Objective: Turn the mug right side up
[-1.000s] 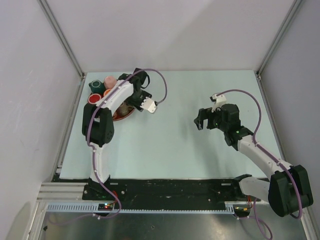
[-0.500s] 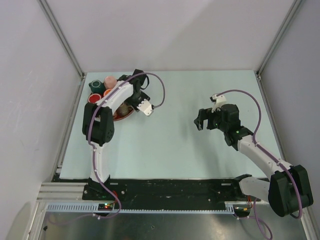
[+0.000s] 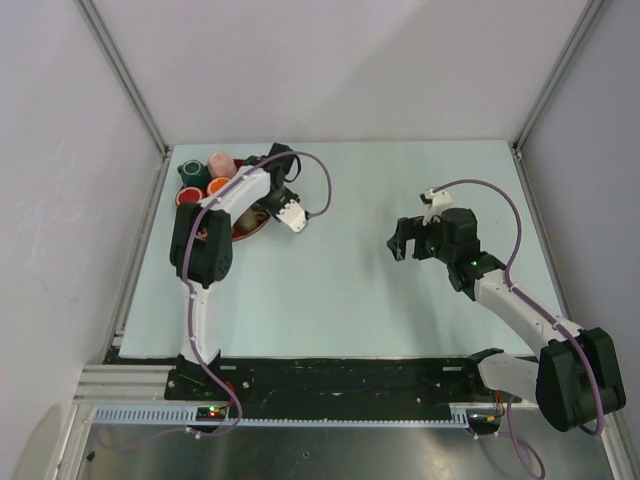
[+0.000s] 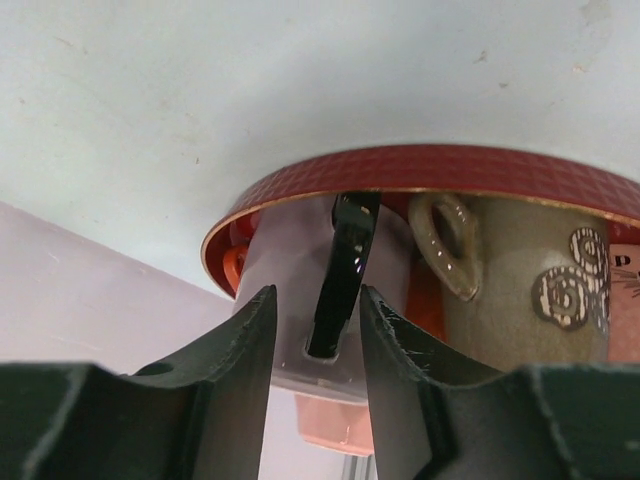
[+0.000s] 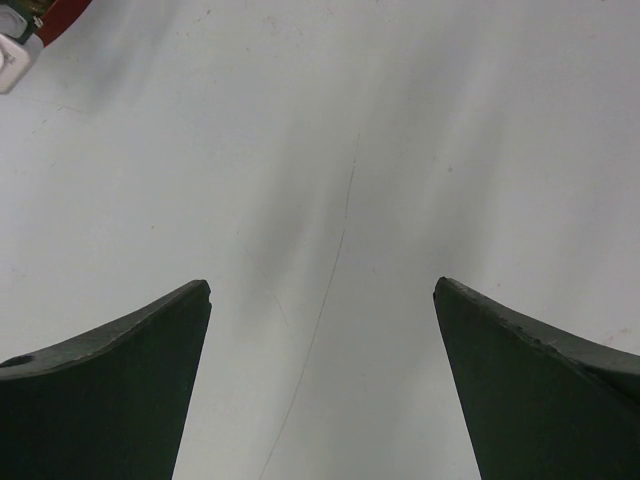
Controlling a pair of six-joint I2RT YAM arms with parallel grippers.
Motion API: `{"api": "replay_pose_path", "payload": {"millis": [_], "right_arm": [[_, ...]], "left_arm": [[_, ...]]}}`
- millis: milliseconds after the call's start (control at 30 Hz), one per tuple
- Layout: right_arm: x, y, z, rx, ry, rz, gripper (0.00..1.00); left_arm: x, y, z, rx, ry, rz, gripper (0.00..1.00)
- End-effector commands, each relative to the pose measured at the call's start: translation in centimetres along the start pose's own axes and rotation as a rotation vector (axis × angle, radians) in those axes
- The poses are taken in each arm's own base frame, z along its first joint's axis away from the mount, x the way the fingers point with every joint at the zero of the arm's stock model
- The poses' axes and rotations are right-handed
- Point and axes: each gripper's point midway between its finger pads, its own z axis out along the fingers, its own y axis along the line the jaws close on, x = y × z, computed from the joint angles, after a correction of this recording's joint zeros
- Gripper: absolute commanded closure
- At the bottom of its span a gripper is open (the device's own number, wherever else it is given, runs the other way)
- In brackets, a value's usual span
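A pale lilac mug (image 4: 285,250) with a black handle (image 4: 345,260) stands on the red plate (image 4: 420,170), beside a brown mug (image 4: 520,290) with spiral marks. My left gripper (image 4: 318,292) reaches in steeply from above. Its fingers straddle the black handle, with a thin gap showing on each side. From the top view, the left gripper (image 3: 262,208) sits over the plate (image 3: 250,232) and hides the mug. My right gripper (image 5: 320,285) hangs wide open over bare table, holding nothing; the top view has the right gripper (image 3: 403,240) at centre right.
Several small cups stand left of the plate: a green one (image 3: 192,172), a pink one (image 3: 221,162), a red one (image 3: 188,196) and an orange one (image 3: 217,186). The enclosure's left wall is close behind them.
The left gripper has shifted slightly left toward the plate, and its jaws have narrowed around the handle. The right arm has not moved.
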Motion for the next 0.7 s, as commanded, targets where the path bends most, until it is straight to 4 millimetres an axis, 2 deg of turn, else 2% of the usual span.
{"api": "replay_pose_path", "payload": {"millis": [0,200,300,433,467,667], "right_arm": [[-2.0,0.9,0.0,-0.028,-0.045,0.008,0.00],[-2.1,1.0,-0.2,-0.031,-0.048,0.013,0.00],[-2.0,1.0,-0.3,-0.026,-0.046,0.014,0.00],[-2.1,0.8,-0.4,-0.017,-0.049,0.011,0.00],[-2.1,0.8,-0.4,-0.017,-0.049,0.011,0.00],[-2.4,1.0,-0.5,-0.025,-0.060,0.015,0.00]], "left_arm": [[0.1,0.2,1.2,0.015,0.017,0.227,0.58],[0.3,-0.5,2.0,0.045,0.038,0.245,0.58],[0.4,-0.2,2.1,0.042,0.046,0.241,0.69],[0.5,0.3,1.5,0.017,0.047,0.229,0.94],[0.5,0.5,1.4,0.008,0.046,0.223,0.97],[0.9,2.5,-0.9,-0.069,0.069,0.194,1.00]]}}
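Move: The mug, pale pink with a black handle towards the hand, has its middle about 4 cm ahead of the left hand, 3 cm to its left and 3 cm below. From the left hand, the brown owl mug lies roughly 4 cm back and 7 cm left, the orange mug 3 cm ahead and 12 cm left, the small orange mug 10 cm ahead and 5 cm left. From the right hand, the pink mug is some 20 cm ahead, 31 cm left and 9 cm below. The left fingers close on the pink mug's black handle and pinch it, one finger on either side. Before that the hand, already part-open above the handle, sinks about 2.5 cm beside the tray's rim with hardly any sideways travel; it then stays at that height, wrist nearly unturned, while the fingers shut. ##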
